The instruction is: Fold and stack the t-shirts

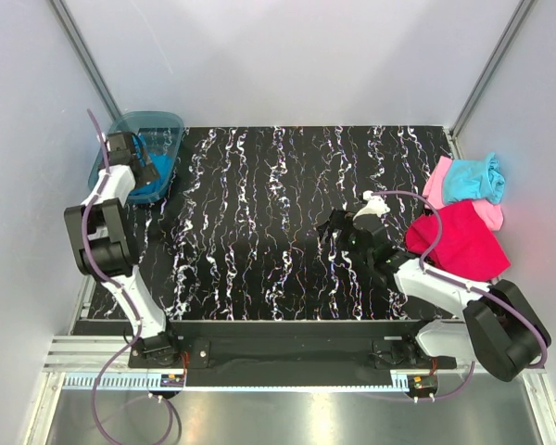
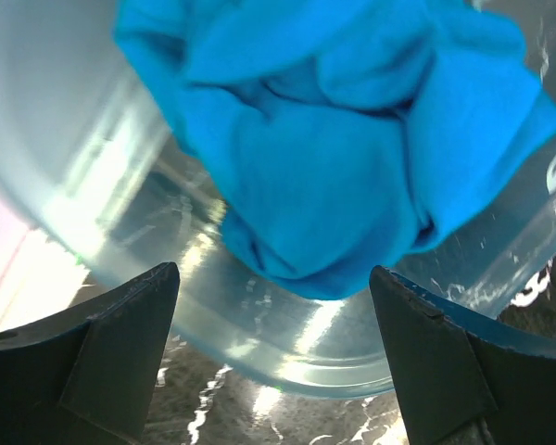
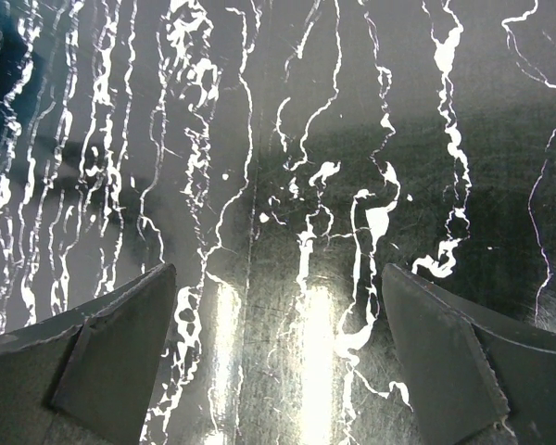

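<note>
A medium blue t-shirt lies crumpled inside the translucent teal bin, which sits at the table's far left corner. My left gripper hovers open at the bin's near rim, just short of the blue cloth, with nothing between its fingers. From above, the left gripper is over the bin's left side. At the right edge lies a heap: a magenta-red t-shirt, a light pink t-shirt and a light aqua t-shirt on top. My right gripper is open and empty above the bare table.
The black, white-veined tabletop spreads between the bin and the heap. White walls close in the back and both sides. A metal rail with both arm bases runs along the near edge.
</note>
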Controlling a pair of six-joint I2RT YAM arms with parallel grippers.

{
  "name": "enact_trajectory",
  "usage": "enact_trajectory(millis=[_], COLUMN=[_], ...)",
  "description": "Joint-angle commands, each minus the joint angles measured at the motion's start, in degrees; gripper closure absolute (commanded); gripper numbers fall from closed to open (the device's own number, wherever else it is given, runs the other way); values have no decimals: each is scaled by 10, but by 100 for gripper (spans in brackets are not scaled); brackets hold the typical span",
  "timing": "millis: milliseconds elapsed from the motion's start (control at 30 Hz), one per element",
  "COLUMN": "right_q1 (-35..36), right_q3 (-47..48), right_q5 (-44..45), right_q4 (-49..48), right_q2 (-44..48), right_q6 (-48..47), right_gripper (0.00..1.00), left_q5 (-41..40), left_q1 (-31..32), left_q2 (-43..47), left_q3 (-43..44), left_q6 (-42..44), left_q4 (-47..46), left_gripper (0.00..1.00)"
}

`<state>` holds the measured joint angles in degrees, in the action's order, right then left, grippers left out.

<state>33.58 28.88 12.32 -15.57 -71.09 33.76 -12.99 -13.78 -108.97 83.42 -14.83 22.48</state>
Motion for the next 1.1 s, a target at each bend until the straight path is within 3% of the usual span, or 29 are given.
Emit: enact_trajectory(millis=[0,200,733,1067], right_q1=[-4,-4,-4,-4], right_q3=[-3,-1,-7,-2], right_q5=[0,-3,-12,-17], right_q4=[-25,-26,-41,-45], right_q2=[17,14,17,6], right_q6=[3,2,-2,-3], right_gripper=[0,0,0,0], left_q5=[45,95,107,126], left_q1=[5,5,5,5], left_q2=[-17,-44,-127,-85], left_q3=[22,48,158,149], left_q6=[9,16,19,-5], left_q4=[-6,-9,-19,-89], left_gripper=[11,12,12,13])
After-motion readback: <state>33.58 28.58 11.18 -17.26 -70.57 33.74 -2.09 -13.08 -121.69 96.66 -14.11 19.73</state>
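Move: The blue t-shirt in the bin has its middle about 9 cm ahead of the left hand, 3 cm to its left and some 7 cm below, its near corner showing between the open fingers. The middle of the clear bin is roughly 11 cm ahead of that hand, 1 cm to its left and 6 cm down. From the right hand the blue t-shirt is about 24 cm farther out, 55 cm to the left and 7 cm lower. Reaching in over the blue t-shirt, the left hand first dips about 2 cm and shifts as much to the right, then slides forward some 7 cm towards the shirt's middle, nearly level, easing up a little at the end. The wrist turns roughly 10 degrees clockwise; the fingers stay wide open, pointing down and forward, and no touch on the cloth can be seen. ##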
